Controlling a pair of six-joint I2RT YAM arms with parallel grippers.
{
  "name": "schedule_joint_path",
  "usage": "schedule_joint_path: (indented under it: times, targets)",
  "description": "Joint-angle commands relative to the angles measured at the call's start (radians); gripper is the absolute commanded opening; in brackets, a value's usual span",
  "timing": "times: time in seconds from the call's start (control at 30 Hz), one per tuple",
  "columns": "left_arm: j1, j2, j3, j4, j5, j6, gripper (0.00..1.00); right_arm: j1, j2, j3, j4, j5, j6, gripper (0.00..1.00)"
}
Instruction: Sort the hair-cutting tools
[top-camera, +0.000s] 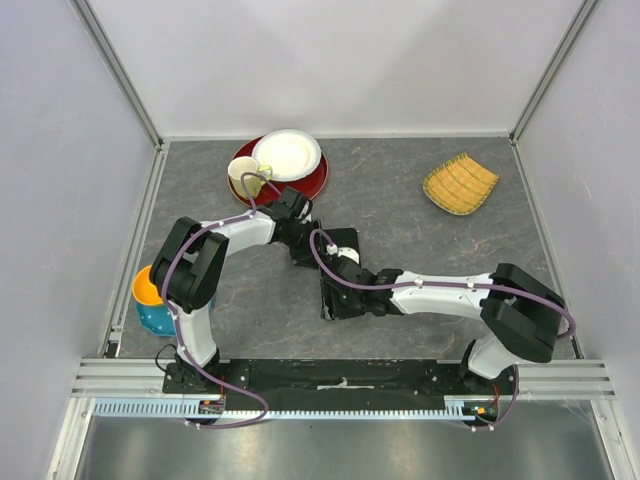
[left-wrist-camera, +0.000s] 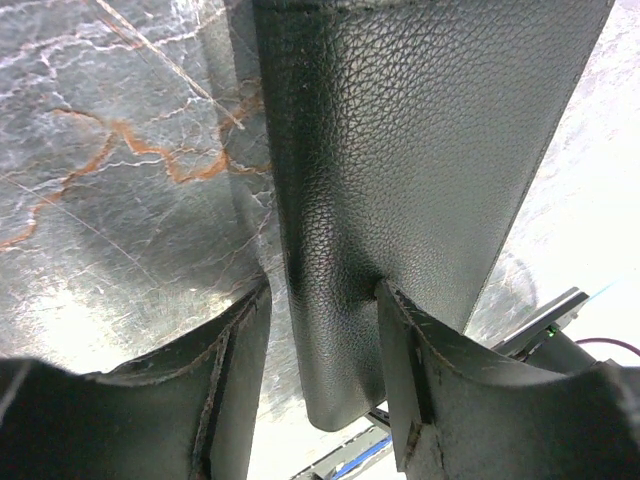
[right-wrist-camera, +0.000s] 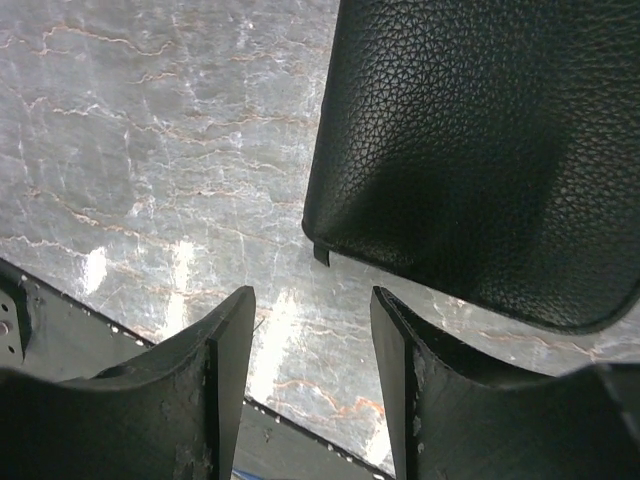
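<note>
The hair-cutting tools are out of view in every frame. A flat black leather-grain case (top-camera: 345, 238) lies mid-table between both arms. In the left wrist view a rounded corner of the case (left-wrist-camera: 400, 150) reaches in between the fingers of my left gripper (left-wrist-camera: 322, 290). The right finger (left-wrist-camera: 400, 340) touches it, while bare table shows between the case and the other finger, so the jaws are open. My right gripper (right-wrist-camera: 312, 292) is open over bare table with nothing between its fingers. The case (right-wrist-camera: 480, 150) lies just ahead and to its right.
A red plate (top-camera: 310, 185) holding a white plate (top-camera: 288, 153) and a cream cup (top-camera: 245, 175) stands at the back. A yellow woven tray (top-camera: 460, 183) lies back right. A blue bowl (top-camera: 152, 318) with an orange object sits at the left edge.
</note>
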Motion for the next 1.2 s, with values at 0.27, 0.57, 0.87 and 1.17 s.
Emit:
schedule_joint_path:
  times: [0.27, 0.57, 0.87, 1.17]
  targets:
    - [-0.021, 0.065, -0.108, 0.028, -0.066, 0.021, 0.54, 0.003, 0.121, -0.036, 0.215, 0.076, 0.199, 0.42]
    - [-0.020, 0.059, -0.128, 0.043, -0.057, 0.005, 0.54, 0.011, 0.130, -0.061, 0.273, 0.128, 0.306, 0.34]
    - [-0.020, 0.062, -0.142, 0.055, -0.051, 0.002, 0.54, 0.014, 0.087, -0.105, 0.228, 0.254, 0.401, 0.22]
    - [-0.020, 0.067, -0.154, 0.061, -0.040, 0.005, 0.54, 0.015, 0.084, -0.151, 0.371, 0.280, 0.398, 0.00]
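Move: The zipper tab at the folded case's near-left corner lies about 2 cm ahead, 2 cm left and 2 cm below the right hand; the case's middle is some 11 cm ahead and 2 cm right. The left hand already holds the case's left edge, its middle about 4 cm back and 4 cm right, with the tab about 12 cm back and 1 cm right. From the left hand, the red plate stands roughly 18 cm ahead and 9 cm left. Down and to the left, then slowly forward, the right hand goes to the case's near-left corner, about 4 cm in all, turning some 20 degrees clockwise with its left side rising, as its half-open fingers close fully to pinch the zipper tab. The left hand keeps its grip across the case's left edge and eases about 1 cm to the right. ##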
